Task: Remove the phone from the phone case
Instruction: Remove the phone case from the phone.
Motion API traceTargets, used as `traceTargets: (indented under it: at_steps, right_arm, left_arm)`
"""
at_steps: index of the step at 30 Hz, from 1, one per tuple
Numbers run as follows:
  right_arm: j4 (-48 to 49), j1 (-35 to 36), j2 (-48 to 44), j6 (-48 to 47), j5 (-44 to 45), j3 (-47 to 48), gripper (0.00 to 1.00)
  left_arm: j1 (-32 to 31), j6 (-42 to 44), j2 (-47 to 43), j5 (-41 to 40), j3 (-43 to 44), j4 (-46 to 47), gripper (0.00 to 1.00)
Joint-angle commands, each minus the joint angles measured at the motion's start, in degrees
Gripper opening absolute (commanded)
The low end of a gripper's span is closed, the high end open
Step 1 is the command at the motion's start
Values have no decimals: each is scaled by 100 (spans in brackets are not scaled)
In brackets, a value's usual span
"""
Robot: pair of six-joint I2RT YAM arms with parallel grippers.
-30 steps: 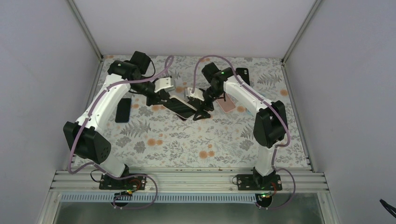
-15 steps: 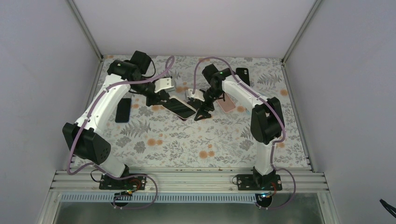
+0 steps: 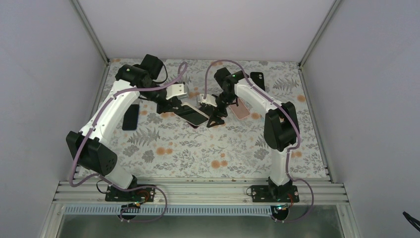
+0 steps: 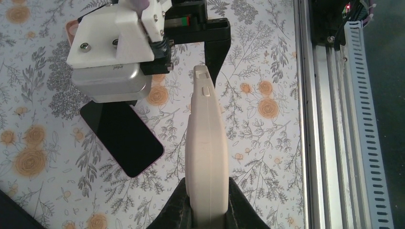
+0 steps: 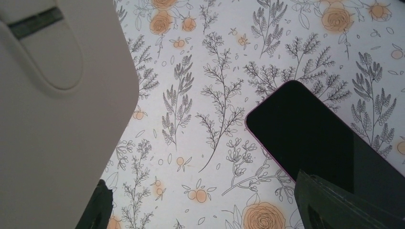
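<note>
My left gripper (image 3: 173, 105) (image 4: 206, 193) is shut on one end of the cream phone case (image 4: 205, 143), which hangs edge-on above the table. From above, the case (image 3: 191, 114) shows a dark face inside a pale rim; that dark face is the phone. My right gripper (image 3: 214, 120) (image 5: 203, 191) stands open just past the case's free end, nothing between its fingers (image 5: 334, 200). A corner of the case (image 5: 52, 124) fills the left of the right wrist view.
A black phone with a pink rim (image 4: 122, 138) (image 5: 315, 138) lies flat on the flowered cloth under the right wrist. A pink phone (image 3: 241, 110), a black phone (image 3: 130, 117) and a dark case (image 3: 257, 78) lie around. The metal rail (image 4: 310, 119) marks the near edge.
The right arm's elbow has swung a little left while its open gripper stays by the case's end. The left gripper keeps its hold, the case barely shifted.
</note>
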Motion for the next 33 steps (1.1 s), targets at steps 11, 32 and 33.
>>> traceTargets:
  at_steps: [11,32,33]
  right_arm:
    - [1171,-238,237,1169,436,835,98]
    - [769,-177,-289,1195,-816,1075,99]
    - [778,-144,-273,1221,-871,1086,99]
  left_arm:
    - [-557,-86,-275,698,-326,-51,2]
    - [-584,-343,104,695,-571,772,2]
    - [-578,-343,132,738,-506,776,2]
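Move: The left fingers grip one end of the phone in its cream case; its middle is about 5 cm to their right, 5 cm lower and nearly level front to back. From the open right hand, that middle is roughly 7 cm left, 4 cm back and 7 cm higher. Also from the right hand, the black phone on the table is some 8 cm ahead, 7 cm left and 12 cm down, and the empty pink case about 11 cm ahead, 13 cm right and equally low. With its fingers wide open and the rear one on the screen side of the case's lower right end, the right hand sweeps forward about 5 cm, turning some 10 degrees clockwise and pushing that end forward with the rear finger, then eases back slightly and lifts a little. The left hand keeps its grip on the other end, sinking about 2 cm and drifting slightly right and forward. ##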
